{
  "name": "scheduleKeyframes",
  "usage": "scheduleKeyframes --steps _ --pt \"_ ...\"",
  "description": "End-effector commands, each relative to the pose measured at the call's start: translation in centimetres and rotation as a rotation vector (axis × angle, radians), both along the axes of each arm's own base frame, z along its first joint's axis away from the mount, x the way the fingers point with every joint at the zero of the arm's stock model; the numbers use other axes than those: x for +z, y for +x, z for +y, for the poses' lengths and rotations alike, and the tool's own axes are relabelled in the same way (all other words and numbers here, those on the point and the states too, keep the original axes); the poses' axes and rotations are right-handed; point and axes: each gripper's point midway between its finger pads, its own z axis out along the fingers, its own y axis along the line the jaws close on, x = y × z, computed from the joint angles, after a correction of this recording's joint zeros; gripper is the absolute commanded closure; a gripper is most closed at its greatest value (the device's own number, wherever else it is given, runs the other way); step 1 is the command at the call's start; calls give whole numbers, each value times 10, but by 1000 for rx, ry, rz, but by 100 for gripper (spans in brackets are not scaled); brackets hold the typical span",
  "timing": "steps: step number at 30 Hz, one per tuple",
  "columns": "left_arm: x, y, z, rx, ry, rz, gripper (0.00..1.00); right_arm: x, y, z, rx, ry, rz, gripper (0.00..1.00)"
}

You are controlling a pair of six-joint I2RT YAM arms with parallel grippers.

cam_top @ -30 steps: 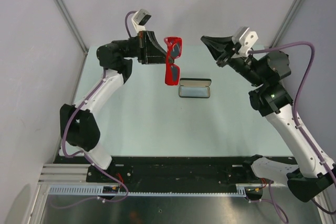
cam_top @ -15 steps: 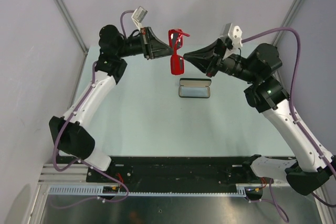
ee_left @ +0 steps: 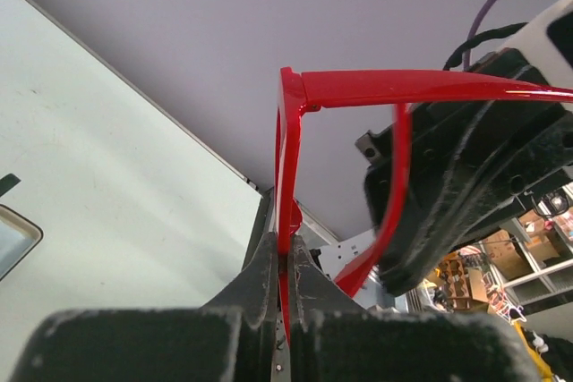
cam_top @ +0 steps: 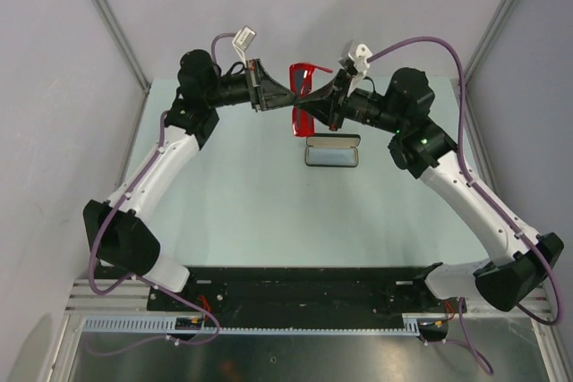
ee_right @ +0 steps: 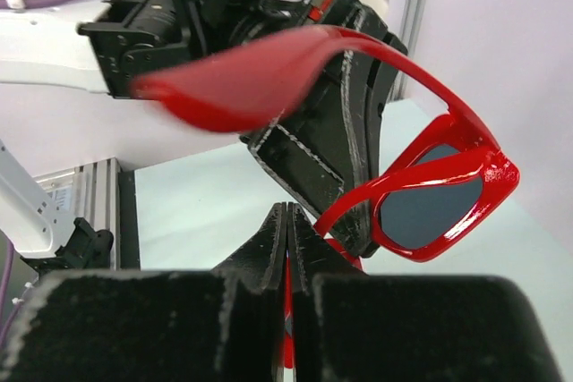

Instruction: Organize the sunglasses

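Observation:
The sunglasses, bright red with dark lenses, hang in the air above the far part of the table, between both grippers. My left gripper is shut on the front frame. In the left wrist view the red rim runs up out of its pinched jaws. My right gripper comes in from the right, shut but empty, beside the sunglasses. In the right wrist view a red strip shows through the slit between its jaws. One lens shows to the right, and an open arm passes overhead.
A black oblong case lies open on the pale green table, just below the held glasses. Grey walls close in the back and both sides. The arm bases and a black rail stand along the near edge.
The right arm swung left to the sunglasses and its jaws stayed shut. The left arm came down slightly and turned the glasses, keeping its grip.

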Motion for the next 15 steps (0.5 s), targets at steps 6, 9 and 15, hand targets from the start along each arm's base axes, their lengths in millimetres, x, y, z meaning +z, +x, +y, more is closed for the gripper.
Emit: scheduleKeyframes --steps 6,9,15 --pt "20 -31 2 -61 -9 -102 99 -9 20 3 -72 14 13 100" --pt "19 -34 1 -72 -7 -110 100 -6 19 4 -66 20 0 97" --pt "13 -25 1 -49 0 -112 100 23 10 -12 -107 82 -56 25"
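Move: Between the two hands, the sunglasses stay pinched at the bridge in the left fingertips, their middle about 1 cm to the right of the left hand point and otherwise level with it. From the right hand point, their middle is roughly 3 cm ahead, 3 cm to the left and 4 cm lower. The open case lies on the table about 15 cm ahead of the right hand, 8 cm to its right and 40 cm below. Pushing the nearer temple in towards the lenses, the right hand, fingers still shut, goes about 2 cm down and 1.5 cm forward. It then halts, opens its fingers to a bit over half and rises roughly 1 cm. The left hand keeps its pinch on the bridge, easing back only about 1 cm. ##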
